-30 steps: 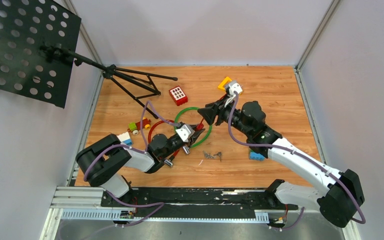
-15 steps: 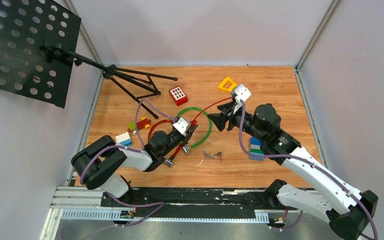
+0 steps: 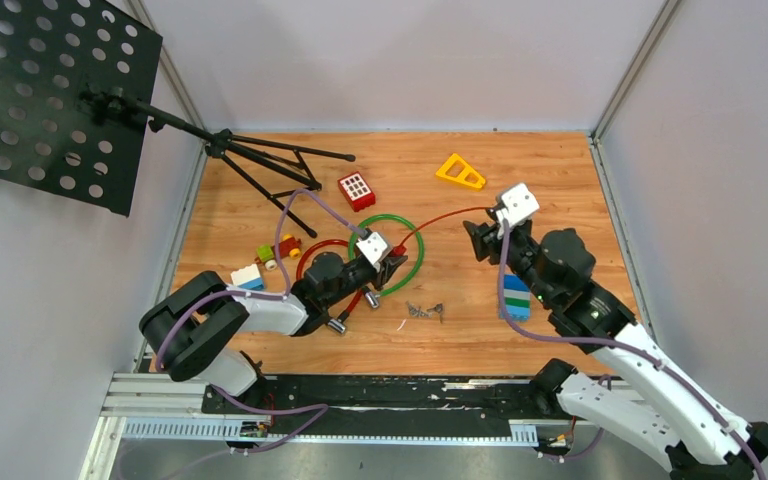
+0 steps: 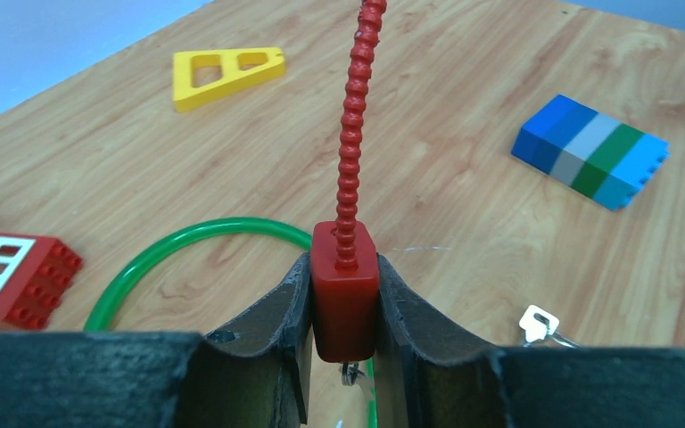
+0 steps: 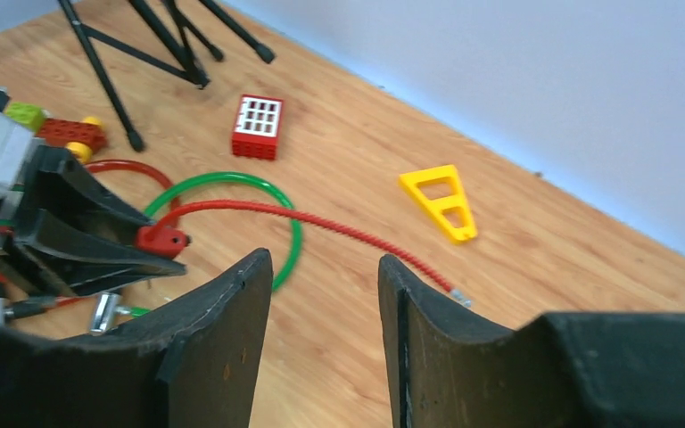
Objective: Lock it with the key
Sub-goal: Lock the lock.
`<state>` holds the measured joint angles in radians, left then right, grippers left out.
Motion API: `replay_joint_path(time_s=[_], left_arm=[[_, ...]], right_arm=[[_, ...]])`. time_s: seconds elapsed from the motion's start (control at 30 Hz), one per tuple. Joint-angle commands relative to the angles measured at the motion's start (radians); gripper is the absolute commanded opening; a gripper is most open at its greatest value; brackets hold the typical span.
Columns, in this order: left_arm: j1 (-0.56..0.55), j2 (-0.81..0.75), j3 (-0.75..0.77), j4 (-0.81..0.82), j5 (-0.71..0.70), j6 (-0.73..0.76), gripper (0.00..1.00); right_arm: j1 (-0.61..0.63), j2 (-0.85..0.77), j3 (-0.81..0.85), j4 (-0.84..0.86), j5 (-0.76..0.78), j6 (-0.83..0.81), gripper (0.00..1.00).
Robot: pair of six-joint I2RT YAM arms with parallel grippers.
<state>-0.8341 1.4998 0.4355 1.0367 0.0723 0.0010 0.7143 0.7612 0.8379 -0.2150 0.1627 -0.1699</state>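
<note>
My left gripper [image 4: 343,267] is shut on the red lock [image 4: 344,299], its jaws pressing both sides of the body well above the table. The lock's red beaded cable [image 4: 351,152] runs out of its top and away to the right [image 3: 445,218]. A small metal ring hangs under the lock. The keys [image 3: 425,311] lie on the wood in front of it, one showing in the left wrist view [image 4: 538,323]. My right gripper [image 3: 475,240] is open and empty [image 5: 321,263], to the right of the lock [image 5: 162,239], with the cable's metal tip [image 5: 459,299] lying just beyond its fingers.
A green cable loop [image 3: 415,250] lies under and around the lock. A yellow triangle [image 3: 461,171], a red grid brick [image 3: 357,190], a blue-green brick stack [image 3: 516,297] and small toy bricks [image 3: 275,252] are scattered about. A black music stand tripod [image 3: 260,165] occupies the back left.
My right gripper has drawn back to the right, away from the lock, and the red cable now stretches out straighter toward it. The left gripper keeps its hold.
</note>
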Motion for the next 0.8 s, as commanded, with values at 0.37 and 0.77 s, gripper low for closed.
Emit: replay_joint_path(time_s=[0.37, 0.77], left_arm=[[0.016, 0.047, 0.086, 0.081, 0.365, -0.071, 0.0], [0.017, 0.055, 0.091, 0.072, 0.361, -0.075, 0.0]], right_arm=[[-0.003, -0.127, 0.148, -0.374, -0.227, -0.637, 0.53], [-0.004, 0.001, 0.318, -0.625, -0.286, -0.741, 0.49]])
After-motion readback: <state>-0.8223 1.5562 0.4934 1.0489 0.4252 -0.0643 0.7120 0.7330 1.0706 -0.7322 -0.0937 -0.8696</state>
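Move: The red cable's metal tip is free, roughly 10 cm ahead of the open right hand, 4 cm to its right and 12 cm lower. From that hand the red lock body, held by the left, lies about 14 cm left, 1 cm ahead and 15 cm lower; the yellow triangle lies 23 cm ahead and 2 cm right on the table. From the left hand the tip is some 9 cm ahead, 18 cm right and 3 cm up, and the keys 9 cm back, 6 cm right and 14 cm down. Drawing back about 5 cm and slightly right, the right hand first rises some 4 cm, then sinks nearly all of that while its left side rolls down over 35 degrees and it swings counter-clockwise, fingers staying open, to line up with the cable tip. The left keeps its pinch on the lock body and shifts back and right, about 4 cm each, turning some 20 degrees clockwise. ##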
